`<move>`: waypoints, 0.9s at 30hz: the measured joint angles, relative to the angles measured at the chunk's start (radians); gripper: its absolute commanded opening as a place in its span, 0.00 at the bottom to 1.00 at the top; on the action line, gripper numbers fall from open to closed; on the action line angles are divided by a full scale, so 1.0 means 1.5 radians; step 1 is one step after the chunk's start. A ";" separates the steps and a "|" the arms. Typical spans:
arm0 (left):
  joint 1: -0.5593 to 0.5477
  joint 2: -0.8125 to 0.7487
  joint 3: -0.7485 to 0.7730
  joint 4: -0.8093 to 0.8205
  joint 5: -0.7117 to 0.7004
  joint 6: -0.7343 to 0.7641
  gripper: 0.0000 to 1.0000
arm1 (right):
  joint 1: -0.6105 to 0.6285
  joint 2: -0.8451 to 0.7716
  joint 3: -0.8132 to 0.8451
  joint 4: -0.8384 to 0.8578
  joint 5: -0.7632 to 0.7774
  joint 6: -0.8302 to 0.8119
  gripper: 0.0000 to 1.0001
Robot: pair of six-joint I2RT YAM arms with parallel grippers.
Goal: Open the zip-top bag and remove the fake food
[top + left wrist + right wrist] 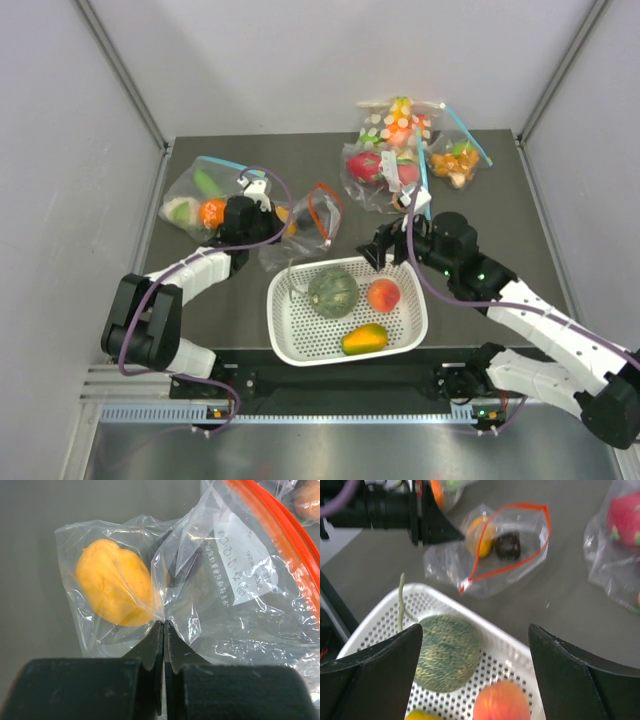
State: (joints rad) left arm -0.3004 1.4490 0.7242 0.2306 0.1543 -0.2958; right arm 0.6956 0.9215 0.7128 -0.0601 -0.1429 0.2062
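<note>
The zip-top bag lies behind the white basket, its red-orange strip spread in a loop. My left gripper is shut, pinching the bag's clear plastic at its left end. In the top view the left gripper sits at the bag's left corner. Inside the bag are a small orange and a dark piece. My right gripper hangs open over the basket's far side, holding nothing. In the basket lie the green melon, peach and mango.
Blue-zipped bags of toy food lie at the back left and the back right, with a smaller one beside it. Grey enclosure walls rise close along the table's left, right and far edges.
</note>
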 measured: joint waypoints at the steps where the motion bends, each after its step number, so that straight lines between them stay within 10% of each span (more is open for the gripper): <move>1: 0.000 0.000 0.000 0.001 0.003 0.002 0.00 | -0.002 0.013 0.020 0.002 0.004 -0.004 0.85; 17: 0.001 -0.001 -0.014 0.003 0.025 0.018 0.00 | -0.082 0.510 0.354 0.092 -0.102 -0.033 0.65; 27: 0.001 -0.005 -0.021 0.003 0.028 0.024 0.00 | -0.082 0.632 0.402 0.091 -0.136 -0.030 0.55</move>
State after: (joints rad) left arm -0.2996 1.4422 0.6933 0.2348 0.1970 -0.2604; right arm 0.5732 1.8694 1.3155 0.0757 -0.3470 0.1612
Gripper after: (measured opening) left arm 0.011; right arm 0.562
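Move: The dark fruit still in the bag lies about 19 cm ahead of the right hand, 16 cm to its left and some 15 cm below. The bag's red-zipped mouth stands on the near way to it, 5 cm right of the fruit, and the yellow fruit sits 4 cm left of it. In the basket under the right hand, the peach is about 2 cm back and 2 cm right. From the left hand the dark fruit is some 7 cm ahead, 5 cm right and 3 cm lower. The empty right hand leaves the basket and swings about 17 cm forward and 10 cm left to the bag's open red-zipped mouth, first rising some 4 cm, then dropping about 12 cm as its fingers tip roughly 10 degrees further down and close from wide open to a little over half. The left hand keeps its shut pinch on the bag's plastic wall, easing only about a centimetre back and down, while the right fingertips come up to the mouth, with no touch on the fruit yet. ##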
